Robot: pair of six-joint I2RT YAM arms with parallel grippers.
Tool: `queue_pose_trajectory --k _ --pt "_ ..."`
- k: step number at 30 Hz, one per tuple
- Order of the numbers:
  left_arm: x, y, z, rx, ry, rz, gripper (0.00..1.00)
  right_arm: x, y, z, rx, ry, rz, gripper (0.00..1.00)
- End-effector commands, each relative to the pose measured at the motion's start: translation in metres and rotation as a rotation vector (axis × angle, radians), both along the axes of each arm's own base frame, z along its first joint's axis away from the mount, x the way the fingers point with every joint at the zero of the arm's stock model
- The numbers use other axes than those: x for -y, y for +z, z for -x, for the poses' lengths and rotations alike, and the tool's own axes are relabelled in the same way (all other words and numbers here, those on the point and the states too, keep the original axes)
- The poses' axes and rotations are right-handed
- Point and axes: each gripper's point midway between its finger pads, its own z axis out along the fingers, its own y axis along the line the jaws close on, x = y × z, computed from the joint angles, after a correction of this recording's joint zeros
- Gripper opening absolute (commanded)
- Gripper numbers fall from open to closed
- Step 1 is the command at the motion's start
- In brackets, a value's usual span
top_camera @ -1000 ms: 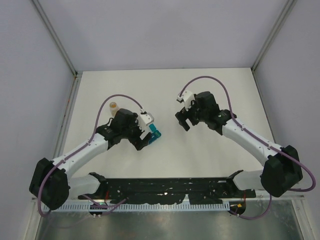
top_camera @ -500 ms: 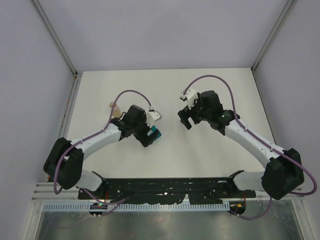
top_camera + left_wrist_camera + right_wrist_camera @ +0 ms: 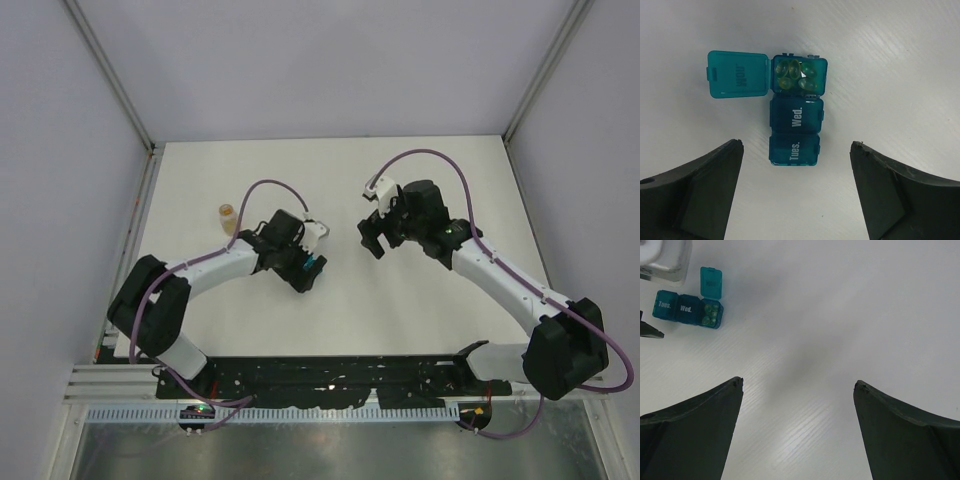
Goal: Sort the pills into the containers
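Observation:
The containers [image 3: 795,120] are one teal strip of three compartments lying flat on the white table. Its far compartment stands open with its lid [image 3: 737,75] flipped to the left, and several pills [image 3: 796,75] lie inside. The "Wed." and "Tues." lids are shut. My left gripper [image 3: 796,144] hovers open straight over the strip's near end, one finger on each side, touching nothing. In the top view the strip [image 3: 316,265] peeks out beside the left gripper [image 3: 303,272]. My right gripper [image 3: 372,238] hangs open and empty to the right; its wrist view shows the strip [image 3: 687,310] far off at upper left.
A small clear tan-tinted vial [image 3: 229,214] stands upright behind the left arm. The left wrist's white housing [image 3: 665,260] shows at the right wrist view's top-left corner. Metal frame rails [image 3: 135,210] border the table.
My left arm has swung right and settled over the teal strip, its jaws narrowing a little. The vial now stands free of the arm. The right arm has barely shifted.

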Motion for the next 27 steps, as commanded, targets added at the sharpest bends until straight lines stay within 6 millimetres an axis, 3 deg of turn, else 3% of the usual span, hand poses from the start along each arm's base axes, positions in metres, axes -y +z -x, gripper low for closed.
queue_pose_trajectory --k 1,6,21,27 --pt "0.007 0.0 -0.004 0.005 0.03 0.006 0.9 -0.004 0.013 -0.002 0.043 0.018 -0.043 0.95" --pt "0.008 -0.011 0.002 -0.021 0.032 -0.015 0.84 -0.005 0.011 -0.002 0.032 0.019 -0.045 0.95" --pt "0.011 -0.018 0.012 -0.033 0.008 -0.029 0.67 -0.005 0.007 -0.002 0.018 0.022 -0.048 0.95" --pt "0.01 -0.024 0.011 -0.041 0.048 -0.052 0.66 -0.004 0.007 -0.002 0.016 0.022 -0.05 0.95"
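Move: The Tues compartment, the near-left end of the teal pill box, lies almost under the left hand: about 1 cm ahead, 1 cm to the left and 3 cm below the fingertips. The box runs off forward-right, its open, pill-filled compartment some 4 cm ahead and 4 cm right, and the open lid about 7 cm ahead and 2 cm right. From the waiting right hand the Tues end is roughly 7 cm back, 16 cm left and 15 cm lower. The left hand's forward-left finger comes up against the long side of the pill box at its Tues end and pushes that end back and to the right, as the hand sinks about 2 cm and draws back nearly 2 cm, drifting slightly right. Its fingers straddle that end and narrow from almost wide open to about two thirds; the wrist hardly turns. ##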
